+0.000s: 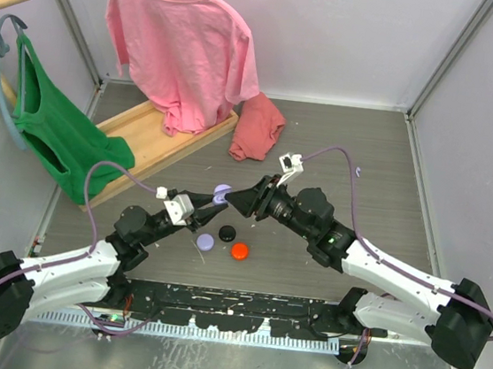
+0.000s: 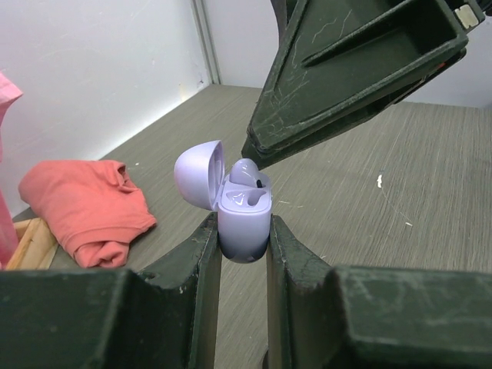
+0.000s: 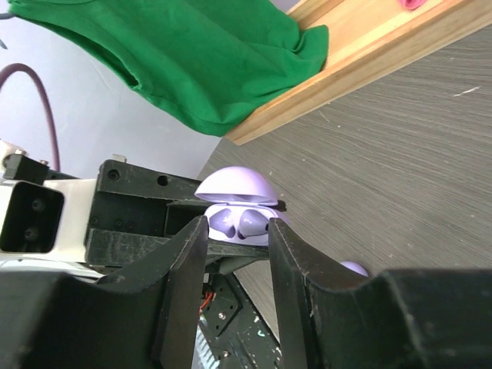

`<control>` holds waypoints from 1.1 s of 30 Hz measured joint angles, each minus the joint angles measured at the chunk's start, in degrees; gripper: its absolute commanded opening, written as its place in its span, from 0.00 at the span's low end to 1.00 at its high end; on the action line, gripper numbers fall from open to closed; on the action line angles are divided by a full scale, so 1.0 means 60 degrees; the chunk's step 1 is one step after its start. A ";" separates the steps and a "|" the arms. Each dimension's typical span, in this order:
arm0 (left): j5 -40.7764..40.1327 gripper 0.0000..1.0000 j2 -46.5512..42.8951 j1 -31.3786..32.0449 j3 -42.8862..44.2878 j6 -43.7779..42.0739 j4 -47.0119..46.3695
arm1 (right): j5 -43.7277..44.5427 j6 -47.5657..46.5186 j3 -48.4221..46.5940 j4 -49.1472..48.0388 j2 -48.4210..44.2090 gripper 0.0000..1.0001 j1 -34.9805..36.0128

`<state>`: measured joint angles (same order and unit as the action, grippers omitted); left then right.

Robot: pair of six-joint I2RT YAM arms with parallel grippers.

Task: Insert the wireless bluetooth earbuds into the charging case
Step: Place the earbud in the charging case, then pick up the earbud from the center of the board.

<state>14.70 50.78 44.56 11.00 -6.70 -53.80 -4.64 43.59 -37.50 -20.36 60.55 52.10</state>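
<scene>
My left gripper [image 2: 244,228] is shut on the lower body of a lavender charging case [image 2: 244,219], held upright above the table with its lid [image 2: 198,173] swung open. A lavender earbud [image 2: 244,171] lies in the case's far socket; I cannot tell whether the near socket holds one. My right gripper [image 3: 238,227] reaches in from the side, its tip at the case, its fingers slightly apart and open, with nothing between them. From the right wrist the case [image 3: 240,223] and its lid show just beyond the fingertips. In the top view both grippers [image 1: 207,201] [image 1: 232,199] meet at the case [image 1: 221,192].
Three small round pucks lie on the table below the grippers: lavender [image 1: 205,241], black [image 1: 227,233], orange-red [image 1: 240,251]. A salmon cloth [image 1: 257,128] lies behind. A wooden rack base [image 1: 158,143], a pink shirt [image 1: 181,52] and a green garment [image 1: 53,127] stand at the back left.
</scene>
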 measured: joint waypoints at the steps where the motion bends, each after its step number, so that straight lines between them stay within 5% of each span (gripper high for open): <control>1: -0.0011 0.02 0.0011 0.0000 0.0000 0.0000 0.0000 | 0.0044 -0.0051 0.0000 0.0076 -0.0026 0.46 0.0004; 21: -0.0178 0.02 0.0382 0.0000 -0.0182 -0.0080 -0.0025 | 0.1271 -0.2987 -0.1738 0.3905 -0.0528 0.81 -0.0233; 33: -0.0277 0.02 0.0350 0.0000 -0.0470 -0.0244 0.0157 | 0.1872 -0.4218 -0.2295 0.5198 0.0554 0.83 -0.3118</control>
<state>13.04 52.88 44.56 8.19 -8.16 -52.86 6.59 18.28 -51.27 10.83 63.88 33.39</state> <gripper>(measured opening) 0.248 0.829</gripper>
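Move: The loose earbud next in line lies on the table about 19 cm ahead of the right hand, 32 cm to its right and some 24 cm below; from the left hand it is roughly 19 cm ahead, 35 cm to the right and 21 cm down. The open charging case, in the left fingers, is just under the right fingertips, about 1 cm ahead, 2 cm left and 2 cm down. On the table lie the black case, about 4 cm back and straight below sideways, and the orange case, 9 cm back, 4 cm right. Sinking a centimetre or two at first, the right hand opens its already parting fingers wide and comes clear of the earbud in the case. It then sweeps right and forward, about 13 and 11 cm, speeding up towards the loose earbud and dropping late, while the wrist rolls fingers-down and swings clockwise. The left hand keeps its pinch on the case and lowers about 4 cm. ##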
